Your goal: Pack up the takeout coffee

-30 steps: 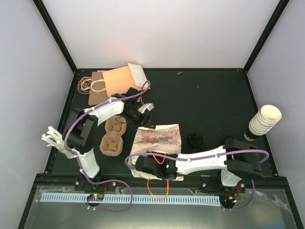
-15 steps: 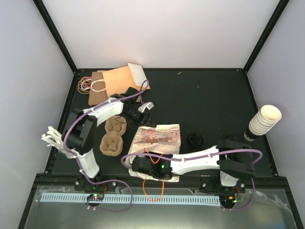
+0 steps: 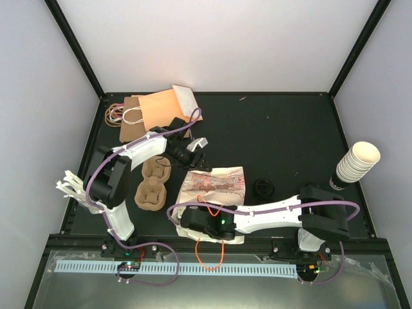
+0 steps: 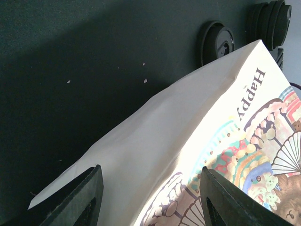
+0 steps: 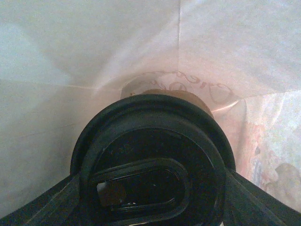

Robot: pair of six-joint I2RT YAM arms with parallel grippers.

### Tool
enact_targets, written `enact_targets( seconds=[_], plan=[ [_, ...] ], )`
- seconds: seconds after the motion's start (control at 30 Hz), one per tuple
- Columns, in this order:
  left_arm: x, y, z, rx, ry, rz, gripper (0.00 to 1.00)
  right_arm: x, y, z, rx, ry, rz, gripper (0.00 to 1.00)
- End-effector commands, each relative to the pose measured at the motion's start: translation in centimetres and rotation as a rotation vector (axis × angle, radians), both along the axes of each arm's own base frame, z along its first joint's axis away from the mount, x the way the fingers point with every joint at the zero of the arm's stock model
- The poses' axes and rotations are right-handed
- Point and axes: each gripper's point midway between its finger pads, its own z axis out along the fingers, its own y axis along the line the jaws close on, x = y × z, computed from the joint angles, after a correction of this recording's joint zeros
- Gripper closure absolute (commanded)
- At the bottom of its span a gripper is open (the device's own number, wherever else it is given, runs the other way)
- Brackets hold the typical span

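Note:
The takeout coffee [image 5: 188, 96] is a tan paper cup under a black lid [image 5: 150, 155], lying inside the white printed paper bag [image 3: 215, 187]. My right gripper [image 5: 150, 188] is shut on the cup, one finger on each side of the lid. In the top view its fingers are hidden in the bag's near mouth. My left gripper [image 3: 195, 153] hovers over the bag's far left corner. In the left wrist view the left gripper [image 4: 150, 197] stands open, with the bag's paper [image 4: 178, 132] spread under and past both fingers.
A stack of cream cups [image 3: 357, 161] stands at the right edge, and a loose black lid [image 3: 262, 188] lies beside the bag. A cardboard cup carrier [image 3: 152, 183] lies to the bag's left. Brown and orange bags [image 3: 151, 112] lie at the back left.
The right wrist slid a little left at the bag's mouth, then part of the way back. The left arm and the bag stay where they were.

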Motion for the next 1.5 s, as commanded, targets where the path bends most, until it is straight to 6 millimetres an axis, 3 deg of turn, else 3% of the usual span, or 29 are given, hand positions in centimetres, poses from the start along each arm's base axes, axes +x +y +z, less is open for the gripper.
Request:
enact_targets(
  seconds=[0.0,0.6,0.93,1.3,1.47],
  plan=[
    [-5.0,-0.5,1.1,-0.029,0.238,-0.029,0.41,2.5,-3.8,-0.9,-0.064,-0.003,-0.116,0.66],
    [-4.9,-0.3,0.9,-0.021,0.24,-0.035,0.41,2.9,-5.5,1.7,-0.057,-0.046,-0.165,0.66],
    [-4.0,-0.5,1.1,-0.024,0.229,-0.036,0.41,2.6,-4.7,4.3,-0.001,-0.032,-0.139,0.68],
    [-2.0,-1.1,2.1,-0.032,0.115,-0.044,0.2,1.0,-4.3,6.0,0.06,0.068,-0.093,0.68],
    [-0.5,-1.7,3.0,-0.053,0.045,-0.035,0.14,0.3,-3.7,5.6,0.053,0.087,-0.079,0.69]
  ],
)
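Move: The brown carrier at the bottom of the paper bag, where the cup is being taken, lies about 8 cm ahead of the right hand, 1 cm to its left and 7 cm lower. The empty spare carrier stands about 8 cm ahead and 15 cm left on the table; a loose black lid lies 7 cm ahead and 22 cm right, both some 9 cm lower. From the left hand, the carrier in the bag is about 6 cm back, straight below sideways, 6 cm down. The black-lidded cup, still gripped by the right hand inside the bag's mouth, is first shifted about 2.5 cm to the right, then mostly raised, some 4 cm up in all, its hand tipping down about 5 degrees. The left hand, at the bag's far end, eases back and to the right, lifting a couple of centimetres as its fingers open wider late on. ##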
